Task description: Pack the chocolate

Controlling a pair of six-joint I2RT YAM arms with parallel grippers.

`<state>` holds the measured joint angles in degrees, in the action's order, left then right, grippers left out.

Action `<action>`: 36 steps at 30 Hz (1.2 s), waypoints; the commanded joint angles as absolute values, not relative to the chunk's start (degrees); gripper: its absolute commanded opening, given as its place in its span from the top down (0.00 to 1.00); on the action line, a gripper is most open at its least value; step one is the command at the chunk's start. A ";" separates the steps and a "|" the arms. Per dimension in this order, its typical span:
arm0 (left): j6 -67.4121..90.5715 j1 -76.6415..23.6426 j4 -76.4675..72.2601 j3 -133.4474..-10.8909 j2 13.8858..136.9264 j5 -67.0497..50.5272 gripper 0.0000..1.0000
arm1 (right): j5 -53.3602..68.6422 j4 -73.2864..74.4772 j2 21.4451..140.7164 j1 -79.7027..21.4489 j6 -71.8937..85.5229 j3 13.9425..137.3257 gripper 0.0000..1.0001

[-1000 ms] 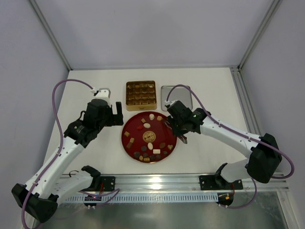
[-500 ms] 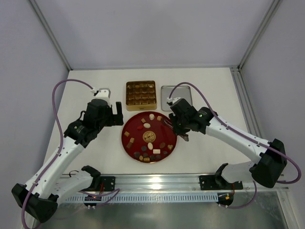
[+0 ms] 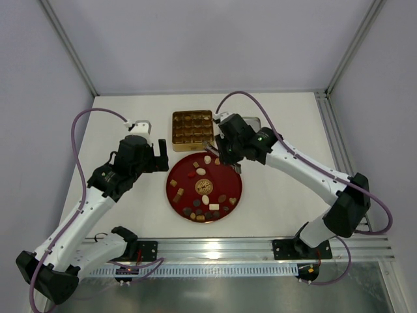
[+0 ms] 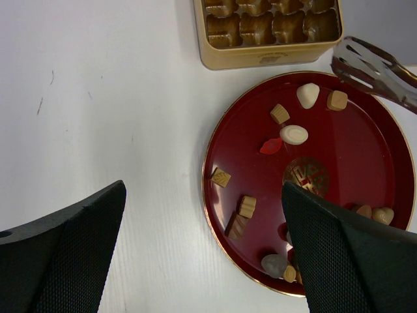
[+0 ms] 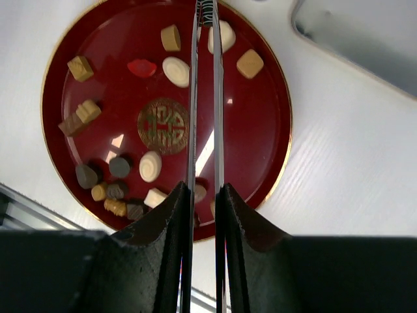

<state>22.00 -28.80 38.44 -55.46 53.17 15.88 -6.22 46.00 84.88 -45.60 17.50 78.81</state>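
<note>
Several chocolate pieces (image 3: pixel 210 207) in brown, tan and cream lie scattered on the red plate (image 3: pixel 171 186). They also show in the left wrist view, such as a cream oval (image 4: pixel 294 135), and in the right wrist view (image 5: pixel 150 166). My right gripper (image 3: pixel 223 151) (image 5: pixel 203 189) is shut on metal tongs (image 5: pixel 193 98) (image 4: pixel 373 68). The tong tips hang over the plate's far rim, by a cream piece (image 5: pixel 225 36) and near the gold box (image 3: pixel 193 126). My left gripper (image 3: pixel 154 158) (image 4: pixel 203 189) stands open and holds nothing, over the plate's left edge.
The gold box (image 4: pixel 267 32) has gridded compartments, nearly all of them empty. A silver lid (image 3: pixel 251 125) lies right of the box, partly hidden by my right arm. White walls close in the table at the back and sides.
My right gripper has carried the tongs from the plate's right edge up and left to its far rim near the box. The left arm has not moved.
</note>
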 commanded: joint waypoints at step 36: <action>21.62 -28.65 37.18 -55.37 52.82 16.26 0.00 | 1.49 38.41 122.08 -40.96 16.26 120.32 0.72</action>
<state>22.00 -28.80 38.44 -55.46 53.08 15.88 0.56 41.45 122.02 -40.56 15.49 116.92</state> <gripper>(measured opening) 0.996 0.290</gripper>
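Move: The right hand grips the tongs, whose tips reach forward and left of it; they are bound for the gold box, its middle about 21 cm ahead, 14 cm left and 16 cm lower. The metal tray lies some 19 cm ahead and 7 cm right, the red plate's middle about 5 cm back and 9 cm left, the white chocolate 7 cm ahead and 7 cm left, all about 18 cm down. From the left hand the box is roughly 22 cm ahead, 12 cm right and 19 cm below. The right hand keeps the tongs squeezed at the same narrow opening and carries them quickly off the red plate to the gold box, about 15 cm forward and 11 cm left, nearly level at first, with little turn of the wrist. Once the forward reach is all but done, it slows over the box, sinks some 2 cm and then creeps a last centimetre or so left, which leaves the tong tips above the box's left part; whether a chocolate sits between the tips can't be made out. ##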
